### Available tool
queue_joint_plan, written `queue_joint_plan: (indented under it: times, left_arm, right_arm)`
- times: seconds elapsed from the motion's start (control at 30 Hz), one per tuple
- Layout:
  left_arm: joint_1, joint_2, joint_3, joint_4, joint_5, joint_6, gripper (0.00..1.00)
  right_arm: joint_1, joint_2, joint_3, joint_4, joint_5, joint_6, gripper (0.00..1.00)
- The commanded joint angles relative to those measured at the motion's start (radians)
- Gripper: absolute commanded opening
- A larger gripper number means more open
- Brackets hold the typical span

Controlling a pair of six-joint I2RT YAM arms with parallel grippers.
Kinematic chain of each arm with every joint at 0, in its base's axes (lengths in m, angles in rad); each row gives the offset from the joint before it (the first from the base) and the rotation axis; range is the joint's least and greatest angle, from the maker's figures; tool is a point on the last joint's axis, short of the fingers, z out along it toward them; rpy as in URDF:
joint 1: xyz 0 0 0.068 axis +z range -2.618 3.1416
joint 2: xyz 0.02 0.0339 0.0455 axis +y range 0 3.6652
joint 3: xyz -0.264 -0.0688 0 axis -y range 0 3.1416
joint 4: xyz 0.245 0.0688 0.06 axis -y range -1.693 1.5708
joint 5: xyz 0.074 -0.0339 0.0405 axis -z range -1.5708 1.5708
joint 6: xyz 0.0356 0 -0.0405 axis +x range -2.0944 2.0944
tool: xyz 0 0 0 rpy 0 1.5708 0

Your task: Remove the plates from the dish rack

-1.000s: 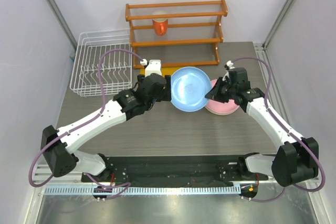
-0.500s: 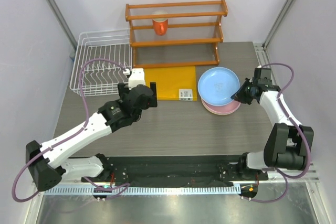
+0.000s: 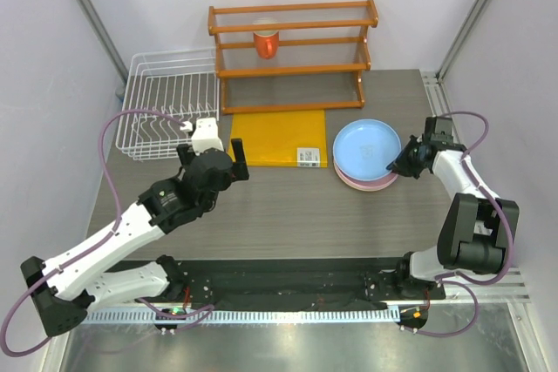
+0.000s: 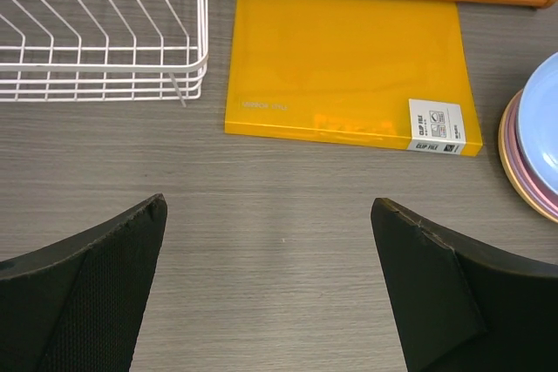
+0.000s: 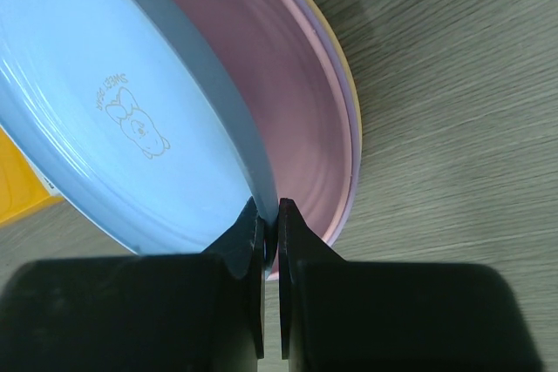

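The light blue plate [image 3: 366,149] is held by its right rim in my right gripper [image 3: 403,163], tilted just over a stack of the pink, lilac and peach-orange plates [image 3: 370,182]. In the right wrist view the jaws [image 5: 271,215] are shut on the blue plate's rim [image 5: 131,119], with the pink plate [image 5: 288,119] beneath. The white wire dish rack [image 3: 167,115] stands at the back left with no plates in it; it also shows in the left wrist view [image 4: 105,28]. My left gripper [image 3: 214,158] is open and empty over the bare table [image 4: 270,233].
A yellow folder [image 3: 277,137] lies flat between the rack and the plates. The orange wooden shelf rack [image 3: 292,50] with an orange cup [image 3: 266,41] stands at the back. Grey walls close in on both sides.
My left gripper opened fully and pulled back to the left. My right gripper carried the plate right and lowered it onto the stack.
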Motion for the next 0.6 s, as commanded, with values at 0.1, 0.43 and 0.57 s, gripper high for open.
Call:
queue_joint_plan:
  times: [0.1,0.43,0.57]
  left_arm:
    - [0.0,-0.035,0.0,-0.029,-0.053,-0.037,0.99]
    - [0.0,-0.095,-0.012,-0.014,0.008,-0.016,0.99]
    - [0.0,-0.104,-0.005,-0.026,-0.015,-0.026,1.0]
  right_arm:
    - [-0.002,-0.013,-0.007,0.036,-0.038,-0.022,0.28]
    - [-0.002,-0.128,0.033,-0.05,0.077,-0.077,0.68]
    - [-0.001,-0.228,0.07,-0.097,0.152,-0.096,0.72]
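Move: The right fingers are shut on the near right rim of the blue plate, its middle about 5 cm ahead and 7 cm to the left, tilted over the stack. The stacked plates, pink on top, centre some 4 cm ahead, 7 cm left and 3 cm below this hand; the yellow clip file lies roughly 36 cm left and 10 cm ahead. From the left hand, the blue plate is about 44 cm right, 11 cm ahead and 18 cm lower. Hold the right gripper still at the rim and open its fingers to about two thirds, letting go of the blue plate over the stack. Once they are open, lift it away from the plate some 2 cm, easing back and to the right by about 1 cm each, with the wrist tipping up only slightly. ##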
